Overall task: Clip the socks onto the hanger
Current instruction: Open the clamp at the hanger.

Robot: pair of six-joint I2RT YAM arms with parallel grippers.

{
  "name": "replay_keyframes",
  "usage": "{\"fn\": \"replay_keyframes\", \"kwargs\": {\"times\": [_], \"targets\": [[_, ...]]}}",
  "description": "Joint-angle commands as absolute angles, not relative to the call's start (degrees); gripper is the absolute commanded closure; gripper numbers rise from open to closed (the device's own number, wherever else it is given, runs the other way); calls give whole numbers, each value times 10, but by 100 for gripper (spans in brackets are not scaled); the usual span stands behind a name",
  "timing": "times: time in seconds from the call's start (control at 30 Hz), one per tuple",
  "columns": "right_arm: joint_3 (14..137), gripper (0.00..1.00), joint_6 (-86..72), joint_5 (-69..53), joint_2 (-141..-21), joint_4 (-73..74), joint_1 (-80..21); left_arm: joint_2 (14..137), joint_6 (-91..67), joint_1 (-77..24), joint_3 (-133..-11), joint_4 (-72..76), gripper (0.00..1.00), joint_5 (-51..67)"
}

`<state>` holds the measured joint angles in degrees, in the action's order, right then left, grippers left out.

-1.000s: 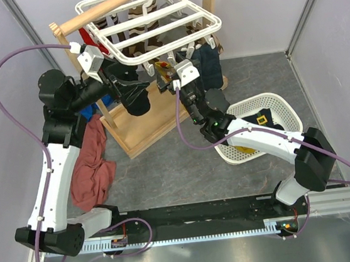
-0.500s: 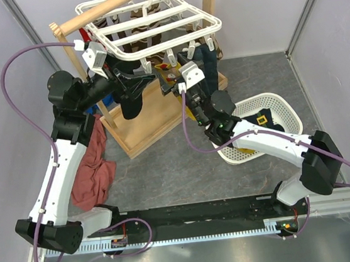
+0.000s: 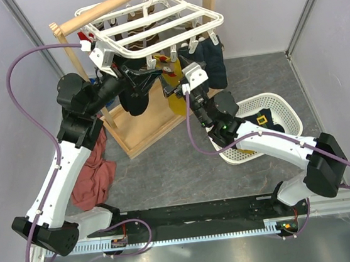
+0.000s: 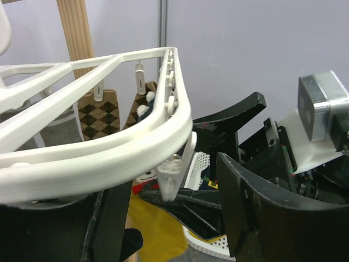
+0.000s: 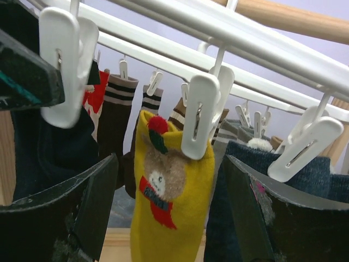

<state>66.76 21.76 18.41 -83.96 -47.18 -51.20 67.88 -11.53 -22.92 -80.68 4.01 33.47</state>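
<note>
The white hanger point(image 3: 170, 36) hangs from the wooden pole. My left gripper point(image 3: 148, 77) is up at its near-left rim point(image 4: 109, 147), jaws apart with one white peg point(image 4: 174, 177) between them. A dark navy sock point(image 3: 135, 101) hangs right below that gripper; what holds it I cannot tell. My right gripper point(image 3: 176, 85) stands open just in front of a mustard-yellow sock point(image 5: 174, 218), which hangs from a peg point(image 5: 199, 114). It holds nothing. Another navy sock point(image 5: 305, 174) is clipped to the right of the yellow one.
Brown argyle socks point(image 4: 101, 112) and striped brown socks point(image 5: 117, 109) hang from farther pegs. The wooden stand's base point(image 3: 143, 131) sits under the hanger. A white mesh basket point(image 3: 279, 103) holds more socks at the right. A red cloth point(image 3: 91, 172) lies at the left.
My left arm has moved slightly right at the hanger's rim. The hanger has tilted and shifted right. My right gripper has drifted slightly right.
</note>
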Motion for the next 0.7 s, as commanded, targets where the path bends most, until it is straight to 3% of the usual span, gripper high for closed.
{"fn": "replay_keyframes", "kwargs": {"times": [0.0, 0.1, 0.3, 0.43, 0.67], "targets": [[654, 15, 196, 170, -813, -479, -512, 667, -112, -258, -821, 69, 35, 282], [640, 15, 191, 149, -793, -469, -512, 667, -121, -267, -817, 70, 37, 270], [617, 15, 185, 100, -742, -444, -516, 666, -145, -283, -820, 70, 53, 246], [618, 16, 185, 70, -718, -425, -518, 663, -156, -291, -822, 70, 57, 232], [643, 17, 192, 23, -733, -418, -518, 662, -178, -301, -824, 68, 68, 207]]}}
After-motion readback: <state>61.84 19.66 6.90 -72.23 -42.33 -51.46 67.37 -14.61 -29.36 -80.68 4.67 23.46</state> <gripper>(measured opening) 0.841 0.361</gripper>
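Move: The empty corner clip sits just off the left fingertips, about 2 cm right, 1 cm ahead and 1 cm up. From that hand the yellow sock is some 10 cm right, 3 cm ahead and 8 cm lower; the navy sock, 11 cm right of the yellow one and 2 cm farther out. The black sock hangs about 4 cm left, 3 cm ahead and 12 cm below. From the right hand the clip lies roughly 8 cm left, 1 cm ahead, 3 cm up. The left fingers close about halfway from their gap around the corner clip and seem to come against both its sides, while the hand eases some 2 cm right and a little up and back. The right hand, already open and empty, draws back from the yellow sock about 6 cm and, after a small dip, up 3 cm, turning some 10 degrees counter-clockwise. ##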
